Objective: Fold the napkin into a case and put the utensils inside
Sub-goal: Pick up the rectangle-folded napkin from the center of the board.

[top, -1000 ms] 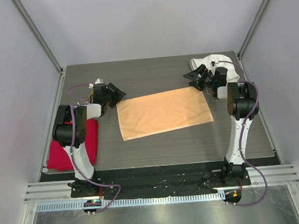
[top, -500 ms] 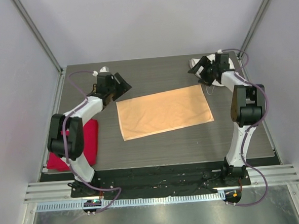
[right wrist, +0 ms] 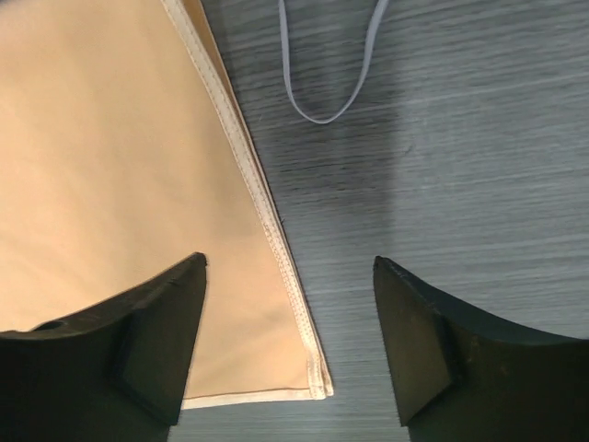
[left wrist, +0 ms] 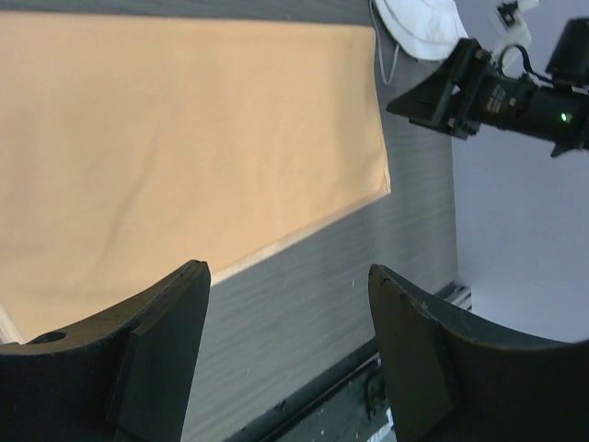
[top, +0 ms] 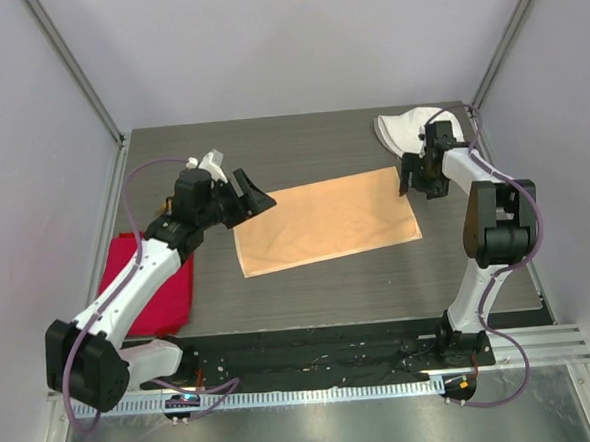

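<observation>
The napkin (top: 325,222) lies flat on the dark table as a peach-orange layered rectangle; it also fills the upper left of the left wrist view (left wrist: 184,138). My left gripper (top: 256,198) hovers open at the napkin's far left corner; its jaws (left wrist: 287,272) hold nothing. My right gripper (top: 411,177) is open at the far right corner. In the right wrist view it (right wrist: 290,262) straddles the napkin's (right wrist: 120,184) stitched edge just above a corner. The utensils are partly hidden behind the left arm.
A white fabric hat (top: 415,128) lies at the back right, and its thin loop string (right wrist: 322,83) rests on the table beyond the right gripper. A red cloth (top: 159,294) sits at the left edge under the left arm. Grey walls enclose the table.
The left arm has stretched out and swung its gripper rightward to the napkin's far left corner. The right gripper has come off the hat down to the far right corner, jaws slightly narrower.
</observation>
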`<state>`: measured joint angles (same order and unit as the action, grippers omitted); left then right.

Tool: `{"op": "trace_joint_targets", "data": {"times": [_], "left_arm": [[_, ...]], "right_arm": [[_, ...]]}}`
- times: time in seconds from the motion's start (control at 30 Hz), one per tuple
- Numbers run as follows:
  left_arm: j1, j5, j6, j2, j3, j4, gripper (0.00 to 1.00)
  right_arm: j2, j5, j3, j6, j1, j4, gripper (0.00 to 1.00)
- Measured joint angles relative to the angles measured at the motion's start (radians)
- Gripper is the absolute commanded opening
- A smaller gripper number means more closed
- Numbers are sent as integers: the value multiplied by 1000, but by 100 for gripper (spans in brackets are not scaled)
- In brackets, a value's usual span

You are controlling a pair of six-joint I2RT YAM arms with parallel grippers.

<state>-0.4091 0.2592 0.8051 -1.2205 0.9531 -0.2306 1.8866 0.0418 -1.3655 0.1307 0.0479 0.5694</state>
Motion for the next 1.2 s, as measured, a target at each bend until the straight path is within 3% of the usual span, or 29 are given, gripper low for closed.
{"op": "trace_joint_targets", "data": {"times": [0.2, 0.4, 0.6, 0.77, 0.97, 1.2], "left_arm": [[0, 48, -46, 136, -14, -103, 75], [0, 90, -60, 141, -14, -130, 75], [0, 109, -63, 141, -11, -138, 75], [0, 111, -74, 135, 11, -158, 75], [0, 119, -72, 107, 24, -155, 76], [0, 147, -23, -17, -3, -97, 73]], "right_arm": [[51, -16, 4, -110, -36, 0, 67], [67, -55, 39, -149, -85, -50, 62], [66, -46, 55, -146, -97, -91, 42], [60, -45, 77, -122, -120, -130, 20], [42, -35, 105, -73, -143, -179, 3], [1, -74, 143, -16, -177, -163, 1]]}}
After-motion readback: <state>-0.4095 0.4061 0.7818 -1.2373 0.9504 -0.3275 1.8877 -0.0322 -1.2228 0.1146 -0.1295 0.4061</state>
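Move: The folded napkin's middle is about 22 cm to the right hand's left and 3 cm back, some 5 cm below it, with its right edge running just left of the point between the open fingers. The white cap lies about 20 cm ahead of the right hand and 2 cm to its right, and its grey strap loop roughly 7 cm ahead and 1 cm left. From the left hand, the napkin's middle is some 7 cm ahead, 10 cm to its right and 20 cm below. The right hand sinks about 4 cm beside the napkin's right edge, turning some 10 degrees counter-clockwise, then sweeps about 6 cm left at table height while its wide-open fingers close to pinch that edge near the middle of its length. The left hand, empty and open above the napkin's left part, draws back a few centimetres and rises slightly, then dips and eases a little forward again. ##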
